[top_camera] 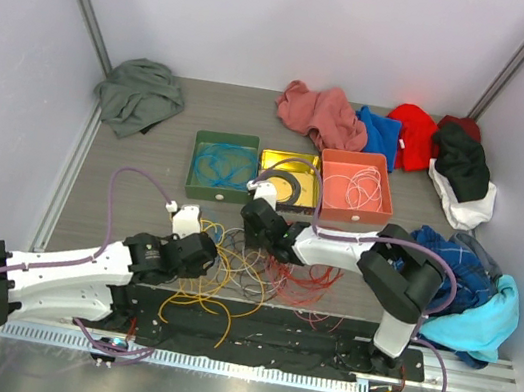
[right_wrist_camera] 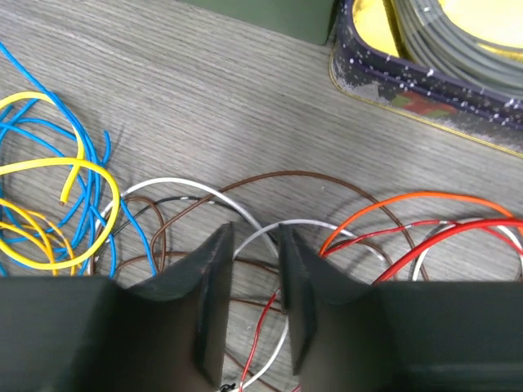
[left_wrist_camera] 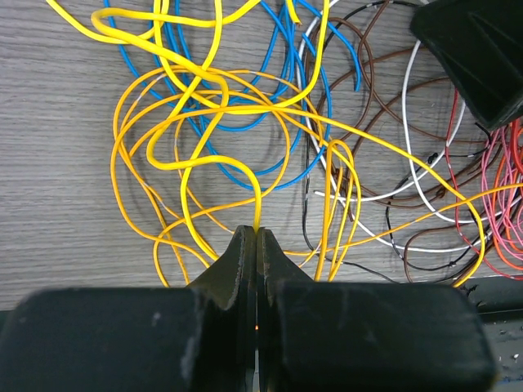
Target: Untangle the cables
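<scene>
The cables [top_camera: 239, 271] lie in a loose tangle on the grey table between the two arms: yellow, orange, blue, brown, white and red loops. My left gripper [top_camera: 210, 250] sits at the tangle's left side. Seen from the left wrist, its jaws [left_wrist_camera: 257, 234] are shut on a bright yellow cable [left_wrist_camera: 184, 175] that loops away over orange [left_wrist_camera: 131, 175] and blue [left_wrist_camera: 270, 175] strands. My right gripper [top_camera: 261, 231] hangs over the tangle's far side. Its fingers [right_wrist_camera: 253, 237] stand a little apart, straddling a white cable [right_wrist_camera: 176, 181] and a thin red one, neither of them pinched.
Three trays stand behind the tangle: green [top_camera: 197, 159] holding a blue coil, yellow [top_camera: 291, 159] holding a black ring, orange [top_camera: 384, 192] holding pale cables. Clothes are heaped at the back and right [top_camera: 470, 284], and a grey cloth [top_camera: 138, 93] lies back left. The yellow tray's rim [right_wrist_camera: 359, 73] is close ahead of the right gripper.
</scene>
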Action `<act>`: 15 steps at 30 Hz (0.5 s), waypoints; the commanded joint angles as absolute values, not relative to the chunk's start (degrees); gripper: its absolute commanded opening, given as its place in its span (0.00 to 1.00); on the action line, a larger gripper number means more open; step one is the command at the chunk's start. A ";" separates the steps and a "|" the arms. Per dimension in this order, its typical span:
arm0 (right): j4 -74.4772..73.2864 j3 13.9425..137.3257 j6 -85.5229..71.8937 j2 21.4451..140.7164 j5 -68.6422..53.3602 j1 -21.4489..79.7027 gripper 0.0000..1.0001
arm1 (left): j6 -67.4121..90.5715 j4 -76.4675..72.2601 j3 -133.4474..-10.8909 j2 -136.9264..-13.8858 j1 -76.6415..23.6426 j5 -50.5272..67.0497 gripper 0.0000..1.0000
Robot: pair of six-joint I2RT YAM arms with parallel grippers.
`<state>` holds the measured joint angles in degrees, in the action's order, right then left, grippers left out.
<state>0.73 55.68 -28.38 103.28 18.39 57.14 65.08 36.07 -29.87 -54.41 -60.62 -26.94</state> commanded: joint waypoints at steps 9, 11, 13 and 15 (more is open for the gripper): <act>0.35 54.85 -28.66 96.96 21.61 57.30 0.01 | 64.16 34.98 -30.23 -52.65 -60.38 -29.00 0.00; 0.35 54.93 -27.69 90.72 22.67 57.65 0.01 | 64.16 35.07 -30.23 -51.95 -60.38 -29.44 0.00; -3.86 57.12 -26.02 82.57 24.26 57.83 0.01 | 64.33 35.51 -30.41 -50.72 -60.38 -30.14 0.00; -5.88 59.58 -24.62 79.12 25.31 58.01 0.01 | 64.60 35.86 -30.41 -49.93 -60.38 -30.93 0.00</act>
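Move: The right hand is down over the tangle with its fingers part open astride the white cable, which lies practically at the fingertips, about 1 cm below. From there the yellow cable loops lie some 7 cm left and 4 cm back, the red cables about 12 cm right and 4 cm back, and the gold tin some 15 cm ahead and 5 cm right. For the left hand, the pinched spot of white cable is roughly 8 cm ahead, 11 cm right and 4 cm lower. The right fingers close from partly open to shut, pinching the white cable near its free end while the hand stays almost still above the table, and then the hand lifts nearly straight up, about 5 cm and quickening, drifting some 1 cm to its right. The left hand keeps its closed grip on the yellow cable and stays nearly in place, rising by under 1 cm. ##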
